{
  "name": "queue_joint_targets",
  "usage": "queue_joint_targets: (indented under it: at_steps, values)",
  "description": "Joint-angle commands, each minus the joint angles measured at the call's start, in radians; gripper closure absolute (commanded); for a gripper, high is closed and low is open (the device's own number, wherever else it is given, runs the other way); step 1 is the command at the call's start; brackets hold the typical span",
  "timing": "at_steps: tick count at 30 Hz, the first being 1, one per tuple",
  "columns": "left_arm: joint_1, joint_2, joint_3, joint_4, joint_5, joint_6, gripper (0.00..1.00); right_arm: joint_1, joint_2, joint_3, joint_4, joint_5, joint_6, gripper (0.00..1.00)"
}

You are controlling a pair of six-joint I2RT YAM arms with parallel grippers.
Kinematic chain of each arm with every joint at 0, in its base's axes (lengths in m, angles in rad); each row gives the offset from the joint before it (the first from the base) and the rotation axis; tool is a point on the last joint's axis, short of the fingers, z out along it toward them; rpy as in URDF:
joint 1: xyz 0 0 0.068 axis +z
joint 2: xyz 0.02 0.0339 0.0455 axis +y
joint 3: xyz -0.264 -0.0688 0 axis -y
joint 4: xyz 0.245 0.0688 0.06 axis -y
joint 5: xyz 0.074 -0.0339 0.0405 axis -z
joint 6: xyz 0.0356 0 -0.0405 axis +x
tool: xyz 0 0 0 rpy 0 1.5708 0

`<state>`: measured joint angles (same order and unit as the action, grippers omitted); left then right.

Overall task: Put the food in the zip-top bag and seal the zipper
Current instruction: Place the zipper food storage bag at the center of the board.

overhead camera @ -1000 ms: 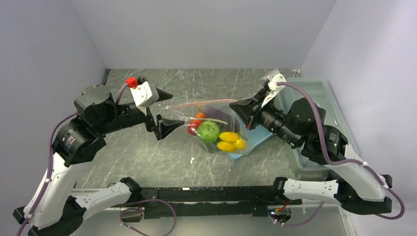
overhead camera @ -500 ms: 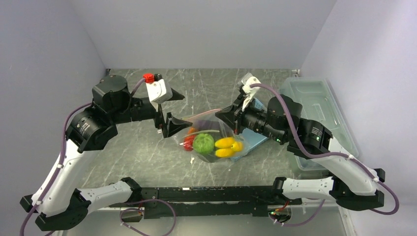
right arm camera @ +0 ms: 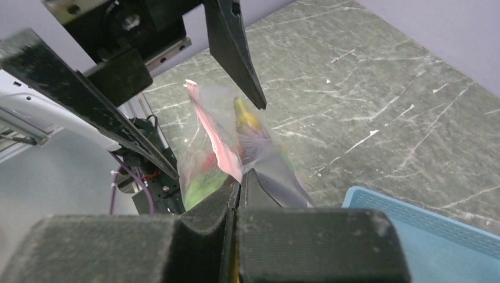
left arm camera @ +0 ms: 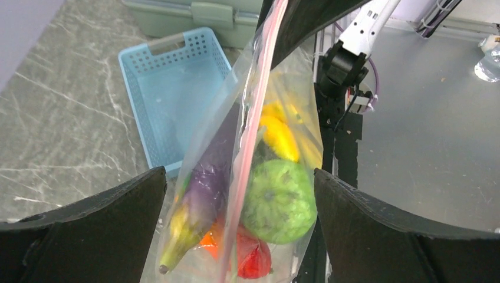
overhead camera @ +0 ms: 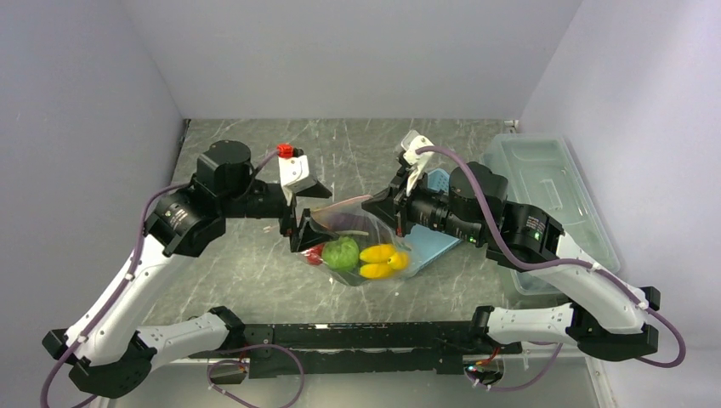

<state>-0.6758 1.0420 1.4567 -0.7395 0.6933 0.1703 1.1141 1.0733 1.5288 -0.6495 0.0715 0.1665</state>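
Observation:
The clear zip-top bag (overhead camera: pixel 361 242) hangs by its right mouth corner from my right gripper (overhead camera: pixel 371 205), which is shut on the pink zipper (right arm camera: pixel 213 141). Through the plastic I see the food: a green melon (left arm camera: pixel 280 200), a yellow banana bunch (left arm camera: pixel 278 134), a purple eggplant (left arm camera: pixel 206 183), an orange carrot (left arm camera: pixel 207 240) and a red piece (left arm camera: pixel 252 258). My left gripper (left arm camera: pixel 239 177) is open, one finger on each side of the bag's left end, with the zipper (left arm camera: pixel 259 88) running between them. Neither finger touches the bag.
The light-blue basket (overhead camera: pixel 438 240) lies just behind and to the right of the bag. A large clear lidded box (overhead camera: pixel 553 195) stands along the right wall. The arms' black base rail (overhead camera: pixel 357 336) runs along the near edge.
Both arms have swung toward each other and toward the near edge, carrying the bag off the basket. The left gripper has come round the bag's left end, still open.

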Motion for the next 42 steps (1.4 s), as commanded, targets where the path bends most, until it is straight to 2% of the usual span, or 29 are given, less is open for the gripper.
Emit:
queue_joint_targets:
  at_steps: [1, 11, 15, 19, 26, 29, 30, 41, 42]
  values:
    - [-0.003, -0.026, -0.042, 0.052, 0.028, -0.008, 0.0, -0.002, -0.019, 0.031, 0.116, -0.019, 0.011, 1.0]
    - [-0.003, -0.039, -0.104, 0.069, 0.055, -0.034, 0.0, -0.003, -0.044, 0.017, 0.142, 0.004, 0.016, 1.0]
    - [-0.004, -0.033, -0.109, 0.061, 0.072, -0.028, 0.07, -0.002, -0.037, 0.02, 0.143, -0.005, 0.016, 1.0]
    - [-0.004, -0.009, -0.101, 0.06, 0.104, -0.033, 0.28, -0.002, -0.036, 0.014, 0.148, -0.013, 0.017, 1.0]
    - [-0.002, 0.021, -0.105, 0.067, 0.123, -0.041, 0.69, -0.002, -0.049, 0.005, 0.15, -0.011, 0.016, 1.0]
    - [-0.003, 0.031, -0.104, 0.072, 0.119, -0.042, 0.97, -0.002, -0.053, 0.0, 0.149, -0.009, 0.014, 1.0]
    - [-0.003, 0.032, -0.102, 0.072, 0.115, -0.043, 1.0, -0.002, -0.057, -0.003, 0.151, -0.009, 0.014, 1.0]
    - [-0.004, 0.02, -0.091, 0.08, -0.048, -0.058, 1.0, -0.003, -0.073, -0.024, 0.136, 0.032, -0.003, 1.0]
    - [-0.004, 0.018, -0.089, 0.078, -0.072, -0.054, 1.0, -0.002, -0.072, -0.024, 0.13, 0.045, -0.004, 0.96]
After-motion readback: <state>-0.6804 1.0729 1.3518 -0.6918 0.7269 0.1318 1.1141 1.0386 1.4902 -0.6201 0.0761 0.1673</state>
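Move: The stretch of zipper the left hand goes for hangs between its wide-open fingers, about 4 cm below it and 1 cm to the right. In the bag, the green vegetable is roughly 14 cm below that hand, 3 cm back and 2 cm right; the blue basket lies some 12 cm ahead, 21 cm right and 35 cm below. From the right hand, already pinching the zipper, that stretch is about 6 cm left, 1 cm back and 3 cm down. The left fingers shut from wide open onto the bag's pink zipper strip and pinch it, after that hand has sunk most of about 4 cm over the strip and edged 1 cm or so to the right, tilting 5 to 10 degrees. The right hand stays closed on its part of the zipper and practically in place. ##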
